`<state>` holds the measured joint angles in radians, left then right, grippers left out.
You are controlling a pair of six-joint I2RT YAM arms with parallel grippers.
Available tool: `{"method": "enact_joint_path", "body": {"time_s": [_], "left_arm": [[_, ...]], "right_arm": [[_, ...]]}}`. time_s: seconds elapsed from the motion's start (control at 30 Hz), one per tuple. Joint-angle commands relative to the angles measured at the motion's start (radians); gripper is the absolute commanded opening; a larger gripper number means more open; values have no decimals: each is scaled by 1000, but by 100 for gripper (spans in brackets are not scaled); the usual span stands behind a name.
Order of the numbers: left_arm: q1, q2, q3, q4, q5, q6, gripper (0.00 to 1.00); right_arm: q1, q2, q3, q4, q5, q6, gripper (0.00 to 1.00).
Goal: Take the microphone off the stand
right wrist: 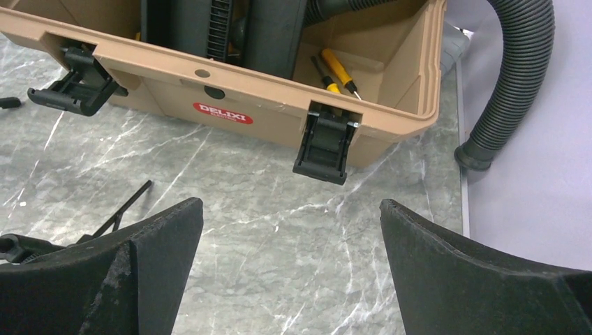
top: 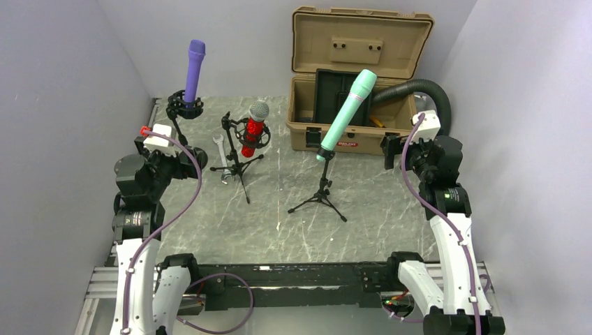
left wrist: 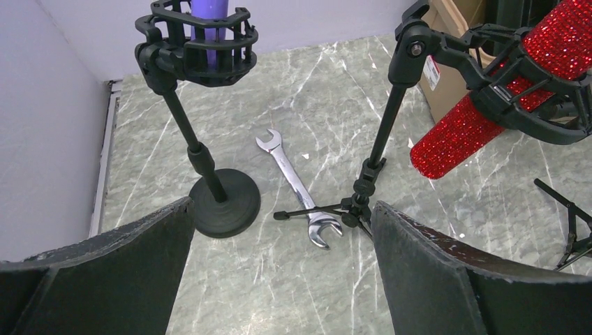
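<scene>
Three microphones stand on stands. A purple microphone (top: 195,70) sits upright in a black shock mount on a round-base stand (left wrist: 225,202) at the far left. A red glitter microphone (top: 255,129) with a silver grille hangs in a shock mount on a tripod; it also shows in the left wrist view (left wrist: 502,98). A teal microphone (top: 347,115) tilts on a tripod stand (top: 321,195) at the centre. My left gripper (top: 192,160) is open and empty, near the round-base stand; its jaws (left wrist: 283,204) stand wide apart. My right gripper (top: 394,150) is open and empty (right wrist: 290,202), right of the teal microphone.
A silver wrench (left wrist: 297,185) lies on the marble table between the purple and red stands. An open tan case (right wrist: 244,105) with tools inside stands at the back right. A black ribbed hose (right wrist: 513,77) curves beside it. Grey walls close both sides.
</scene>
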<state>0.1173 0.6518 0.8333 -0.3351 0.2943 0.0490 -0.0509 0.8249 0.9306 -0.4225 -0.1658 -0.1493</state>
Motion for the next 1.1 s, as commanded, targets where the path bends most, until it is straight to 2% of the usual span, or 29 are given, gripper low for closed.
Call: {"method": "enact_joint_path", "body": {"time_s": [0.0,0.2,0.5,0.63,0.73,0.9,1.07], "left_arm": [[2,-14,47,14,24,-1,99],[2,-14,77,-25,40,9,99],[2,-22,158,-136,52,43,99],[2,-24,181,-188,205,114,99],[2,-23,183,-207,368,129,99],[1,-9,167,-204,530,127,99],[-16,1,170,-201,633,120,99]], "right_arm": [[-3,-12,47,-3,-31,-3,100],[-3,5,98,-41,-113,-1,100],[-2,14,211,-220,-499,-152,100],[-2,12,208,-225,-563,-164,100],[0,13,165,-210,-670,-170,100],[33,27,101,-159,-852,-182,100],[146,59,34,-55,-852,-199,99]]}}
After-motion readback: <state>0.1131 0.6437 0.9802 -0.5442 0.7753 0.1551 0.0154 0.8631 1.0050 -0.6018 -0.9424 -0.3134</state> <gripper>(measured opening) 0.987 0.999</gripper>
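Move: About 21 cm to the right hand's left and 2 cm back stands the teal microphone's stand, its pole some 10 cm lower; the teal microphone's middle is 18 cm left, 4 ahead, 8 up, and the tan case 12 cm left, 17 ahead, lower. From the left hand the teal microphone lies roughly 39 cm right and 7 ahead; the red microphone is 16 cm right, 5 ahead, with the purple microphone's holder 9 cm straight ahead. Swinging in towards the teal microphone's stand, the wide-open right hand travels about 13 cm left and 7 back, rising a few centimetres before sinking again, and turns nearly 50 degrees counter-clockwise to face the pole. The left hand, also open, first rises and eases back, then sweeps right towards the red and teal microphones, turning clockwise; neither hand reaches a stand. ##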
